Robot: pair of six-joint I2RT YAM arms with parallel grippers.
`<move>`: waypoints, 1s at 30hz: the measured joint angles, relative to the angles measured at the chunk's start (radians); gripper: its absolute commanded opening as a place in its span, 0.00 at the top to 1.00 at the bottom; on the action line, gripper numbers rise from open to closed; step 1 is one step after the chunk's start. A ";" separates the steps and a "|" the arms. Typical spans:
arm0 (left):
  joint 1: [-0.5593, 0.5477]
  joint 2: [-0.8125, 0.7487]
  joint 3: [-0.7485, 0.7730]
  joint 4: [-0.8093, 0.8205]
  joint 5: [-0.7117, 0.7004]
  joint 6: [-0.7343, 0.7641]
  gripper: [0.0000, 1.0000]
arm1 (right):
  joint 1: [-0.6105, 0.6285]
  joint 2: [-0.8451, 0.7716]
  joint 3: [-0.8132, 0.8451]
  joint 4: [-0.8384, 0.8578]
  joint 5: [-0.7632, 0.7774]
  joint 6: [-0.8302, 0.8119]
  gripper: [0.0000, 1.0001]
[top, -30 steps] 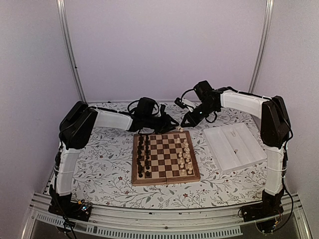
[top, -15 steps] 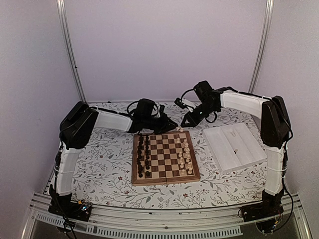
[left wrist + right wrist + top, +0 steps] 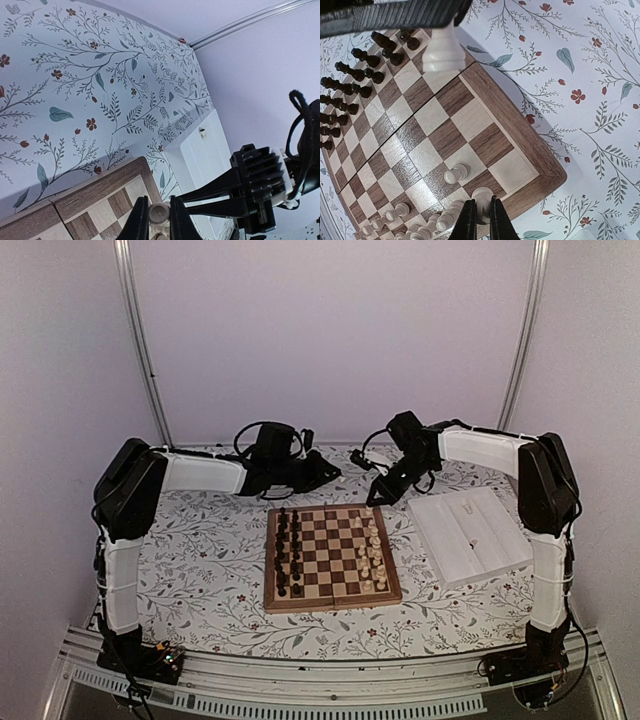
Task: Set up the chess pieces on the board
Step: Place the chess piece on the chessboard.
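Observation:
The board [image 3: 333, 604] lies mid-table, with dark pieces [image 3: 288, 550] along its left side and the pale chess pieces [image 3: 372, 555] along its right. My left gripper [image 3: 328, 472] hovers behind the far edge, shut on a pale piece [image 3: 160, 212]. From the right wrist that piece [image 3: 442, 50] hangs over the far squares. My right gripper [image 3: 482, 222] is shut on another pale piece [image 3: 483, 196] at the far right corner of the board [image 3: 520, 135]. A lone pale pawn [image 3: 455, 173] stands one square in. Whether the right gripper's piece rests on its square is hidden.
A white ridged tray [image 3: 470, 535] lies right of the board, with one small pale item [image 3: 202, 132] in it. Only the right gripper is at the board's far right corner; the left is apart from it, behind the far edge. A flowered cloth [image 3: 210, 570] covers the table.
The left gripper closed on a pale piece and drew back and left from the board's far edge. The right gripper stayed shut and shifted slightly toward the board corner.

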 measured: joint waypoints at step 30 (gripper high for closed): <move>0.002 -0.001 -0.002 -0.015 -0.041 0.068 1.00 | 0.026 0.055 0.001 -0.039 -0.003 -0.022 0.66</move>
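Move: Under the right hand, which still pinches a white chess piece, its empty dark square in the board's right-hand row, second from the far edge, lies about 1 cm back and 6 cm down. A white pawn stands about 3 cm to the left of that square, the next white back-row piece 3 cm nearer the robot. From the left hand, holding another white piece, the square is some 6 cm back, 7 cm right and 10 cm down. Lowering the held piece about 3 cm onto its dark square beside the pawn, the right hand also eases back a good centimetre. Having stopped sinking, it creeps slightly farther back and opens its fingers to roughly a third, letting go of the piece at the very end while staying low around it. ##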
